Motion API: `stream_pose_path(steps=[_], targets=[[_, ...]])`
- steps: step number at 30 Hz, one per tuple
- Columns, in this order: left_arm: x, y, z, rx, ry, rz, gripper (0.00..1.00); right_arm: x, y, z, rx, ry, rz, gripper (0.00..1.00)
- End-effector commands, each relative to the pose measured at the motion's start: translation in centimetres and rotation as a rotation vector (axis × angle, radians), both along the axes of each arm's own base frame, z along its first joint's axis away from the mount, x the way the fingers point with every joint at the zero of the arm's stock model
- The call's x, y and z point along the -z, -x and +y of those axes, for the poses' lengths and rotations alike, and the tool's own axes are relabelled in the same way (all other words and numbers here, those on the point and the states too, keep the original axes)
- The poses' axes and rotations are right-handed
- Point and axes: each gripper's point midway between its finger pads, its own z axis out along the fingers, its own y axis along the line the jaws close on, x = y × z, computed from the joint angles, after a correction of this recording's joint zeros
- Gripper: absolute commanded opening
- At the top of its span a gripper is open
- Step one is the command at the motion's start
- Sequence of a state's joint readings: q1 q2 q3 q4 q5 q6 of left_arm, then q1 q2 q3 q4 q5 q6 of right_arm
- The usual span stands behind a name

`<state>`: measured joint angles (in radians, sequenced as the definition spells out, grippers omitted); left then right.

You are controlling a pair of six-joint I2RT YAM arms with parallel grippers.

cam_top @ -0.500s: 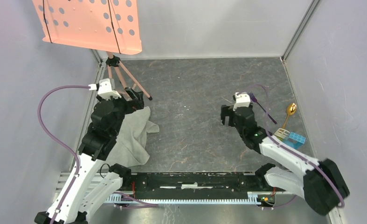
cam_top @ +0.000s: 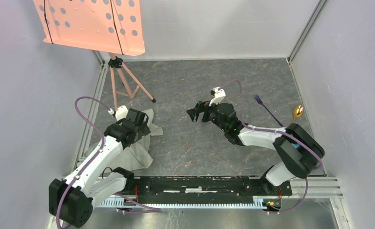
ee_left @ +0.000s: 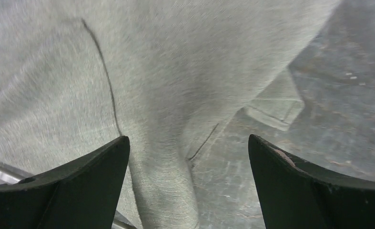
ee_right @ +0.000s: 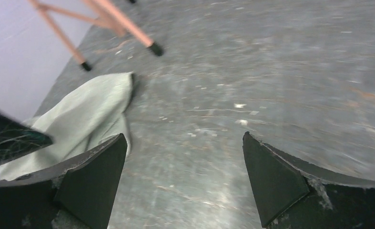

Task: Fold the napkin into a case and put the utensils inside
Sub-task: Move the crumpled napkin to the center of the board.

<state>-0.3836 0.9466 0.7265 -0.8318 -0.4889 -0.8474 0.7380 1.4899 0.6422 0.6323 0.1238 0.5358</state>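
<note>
The light grey napkin (cam_top: 138,145) lies crumpled at the left of the table. My left gripper (cam_top: 142,125) hangs open just above it. In the left wrist view the napkin (ee_left: 152,71) fills most of the frame, and a fold of it runs between the fingers of the left gripper (ee_left: 187,143) without being pinched. My right gripper (cam_top: 193,114) is open over bare table near the middle, pointing left. In its wrist view the right gripper (ee_right: 185,138) holds nothing and the napkin (ee_right: 87,112) lies ahead to the left. The purple fork (cam_top: 265,107) and the gold-bowled spoon (cam_top: 297,112) lie at the right.
A salmon-pink perforated panel (cam_top: 90,24) stands on a tripod (cam_top: 123,83) at the back left, its legs (ee_right: 128,28) just beyond the napkin. Grey walls close in the table on three sides. A black rail (cam_top: 199,183) runs along the near edge.
The right arm has swung left toward the table's middle, hiding most of the blue block by the spoon. The left arm has drawn back and lowered over the napkin. Both grippers stayed open.
</note>
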Motion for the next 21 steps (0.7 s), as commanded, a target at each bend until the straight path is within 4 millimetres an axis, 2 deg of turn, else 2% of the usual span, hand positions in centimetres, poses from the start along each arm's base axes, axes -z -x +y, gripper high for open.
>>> stream_pose_path(steps=[1, 4, 5, 8, 9, 11, 14, 18, 19, 21], targets=[[2.5, 0.0, -0.2, -0.131, 0.050, 0.008, 1.00, -4.0, 1.9, 5.7, -0.296, -0.123, -0.155, 0.98], [4.9, -0.3, -0.3, -0.157, 0.029, 0.062, 0.95, -2.3, 2.2, 5.9, -0.341, -0.053, -0.180, 0.98], [5.6, -0.6, -0.6, -0.149, 0.031, 0.080, 0.87, -1.8, 2.1, 5.9, -0.348, -0.027, -0.183, 0.98], [6.8, -2.0, -3.5, -0.019, 0.070, 0.113, 0.46, -0.5, 1.2, 4.8, -0.324, 0.048, -0.168, 0.98], [6.7, -2.7, -5.0, 0.051, 0.089, 0.114, 0.38, -0.2, 0.9, 4.1, -0.308, 0.041, -0.150, 0.98], [6.1, -3.8, -8.8, 0.188, 0.116, 0.095, 0.32, 0.2, 0.4, 2.2, -0.277, -0.018, -0.116, 0.98], [4.0, -4.9, -16.4, 0.423, 0.177, 0.034, 0.27, 0.5, -0.1, -1.1, -0.220, -0.091, -0.081, 0.97], [1.2, -4.9, -26.0, 0.680, 0.305, -0.024, 0.10, 1.5, -0.3, -5.4, -0.132, -0.053, -0.024, 0.93], [0.6, -4.8, -27.7, 0.735, 0.353, -0.036, 0.05, 1.2, -0.1, -6.4, -0.118, -0.044, -0.030, 0.93], [-0.4, -4.6, -29.4, 0.824, 0.407, -0.067, 0.04, 1.3, 0.3, -8.4, -0.082, -0.002, -0.040, 0.95]])
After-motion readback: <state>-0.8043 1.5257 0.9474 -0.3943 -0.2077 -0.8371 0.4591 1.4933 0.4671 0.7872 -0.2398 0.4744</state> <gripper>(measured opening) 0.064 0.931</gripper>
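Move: The crumpled napkin is spread under the open left gripper, its middle about 9 cm below, some 4 cm back and 6 cm left. The tripod's right foot stands roughly 16 cm ahead of the left hand and 6 cm to its right; the right gripper hangs about 25 cm to the right and 10 cm farther out, a little higher. From the right hand, the napkin's middle lies some 32 cm left, 14 cm back and 13 cm below. Down about 8 cm onto the napkin, nearly straight, goes the left hand, its fingers closing to pinch a fold. It then sweeps the cloth fast to the right, some 20 cm towards the board's centre, rising about 4 cm, edging forward and turning roughly 35 degrees clockwise. The open right hand swings a little left, then back right, sinking slightly. ##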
